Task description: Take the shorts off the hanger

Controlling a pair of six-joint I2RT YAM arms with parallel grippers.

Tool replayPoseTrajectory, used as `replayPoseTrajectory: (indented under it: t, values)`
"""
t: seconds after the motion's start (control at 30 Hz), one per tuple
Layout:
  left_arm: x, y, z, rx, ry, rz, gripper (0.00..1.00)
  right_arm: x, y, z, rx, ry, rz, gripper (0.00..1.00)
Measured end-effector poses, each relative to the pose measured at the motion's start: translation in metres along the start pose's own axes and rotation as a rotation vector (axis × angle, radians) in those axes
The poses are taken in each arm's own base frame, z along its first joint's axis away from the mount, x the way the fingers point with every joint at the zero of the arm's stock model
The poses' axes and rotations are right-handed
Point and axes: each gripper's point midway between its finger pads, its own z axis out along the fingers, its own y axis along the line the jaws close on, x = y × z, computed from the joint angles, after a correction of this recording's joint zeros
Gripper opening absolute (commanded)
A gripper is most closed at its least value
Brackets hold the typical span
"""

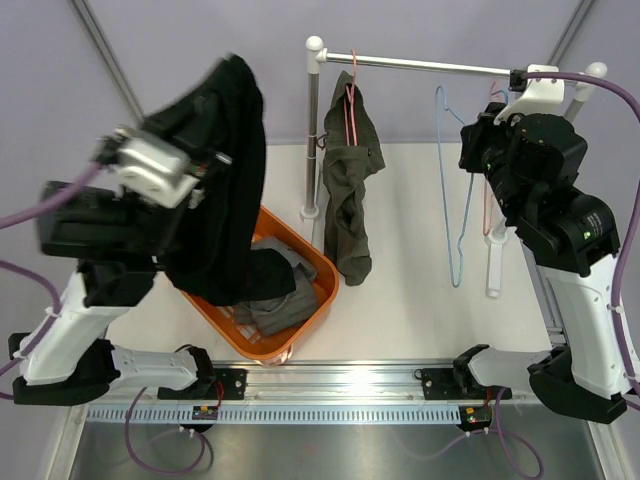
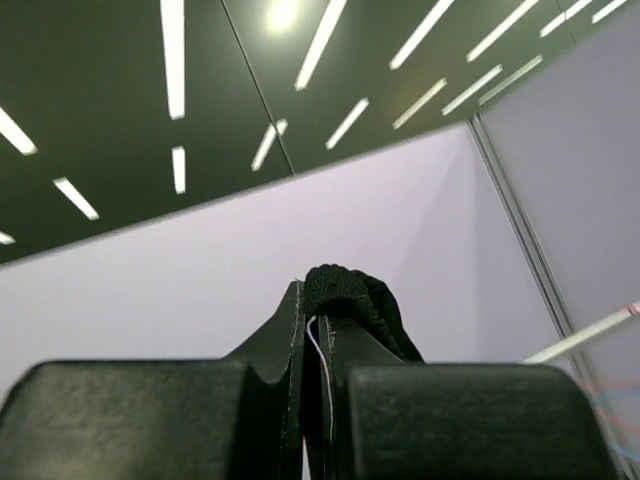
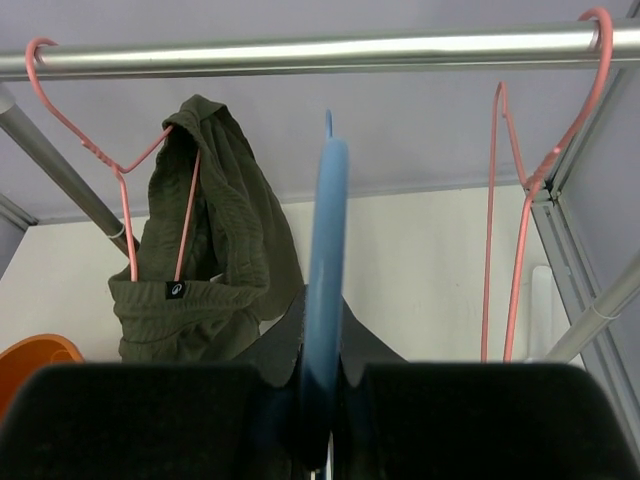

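Note:
My left gripper (image 2: 315, 300) is shut on a fold of black shorts (image 2: 355, 295). It holds them high, and they hang as a long dark drape (image 1: 225, 200) down into the orange basket (image 1: 318, 262). A bare blue hanger (image 1: 460, 230) hangs below the rail and well apart from the black shorts, with my right gripper (image 1: 472, 140) shut on it. In the right wrist view the hanger's blue wire (image 3: 327, 220) is clamped between that gripper's (image 3: 325, 320) fingers. Olive shorts (image 1: 350, 190) still hang on a pink hanger (image 3: 120, 170) at the rail's left end.
The metal rail (image 1: 420, 65) spans the back between white posts. An empty pink hanger (image 3: 520, 180) hangs at its right end. Grey clothing (image 1: 285, 305) lies in the basket. An aluminium rail carrying the arm bases runs along the near table edge.

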Motion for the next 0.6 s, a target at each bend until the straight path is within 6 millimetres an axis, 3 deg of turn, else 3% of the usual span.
replayPoseTrajectory:
  t: [0.17,0.27,0.37,0.47,0.6]
  values:
    - [0.113,-0.073,-0.038,0.068,0.291,-0.073,0.0,0.008,0.003,0.0,-0.019,0.021,-0.009,0.0]
    - [0.191,-0.114,-0.09,0.063,0.541,-0.157,0.0,0.017,0.006,0.004,-0.029,0.048,-0.022,0.0]
    - [0.248,-0.131,-0.151,-0.002,0.795,-0.197,0.0,0.033,0.007,0.01,-0.031,0.087,-0.043,0.0]
    - [0.273,-0.122,-0.204,-0.114,0.973,-0.227,0.0,0.048,0.009,0.014,-0.035,0.126,-0.066,0.0]
    - [0.268,-0.095,-0.27,-0.271,1.031,-0.338,0.0,0.062,0.004,0.02,-0.035,0.168,-0.078,0.0]
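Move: The left hand holds the black shorts high up, fingers pointing up; the orange basket's middle is about 10 cm ahead, roughly level with it sideways, and some 63 cm below. The grey shorts lie in the basket, about 10 cm ahead and 3 cm right of the hand; the olive shorts hang roughly 33 cm ahead, 27 cm right and 40 cm lower. From the right hand, holding the blue hanger, the basket is some 48 cm left, 3 cm back and 42 cm down. The left hand, still pinching the black shorts by their edge, swings them fast down towards the basket, dropping nearly 40 cm while it tips its fingers about 60 degrees from pointing up to almost level; it reaches forward and to the right on the way, then curls back left and slightly back near the end, fingers staying shut. Meanwhile the right hand keeps hold of the empty blue hanger and lowers it some 6 cm, its fingers tipping slightly down. ##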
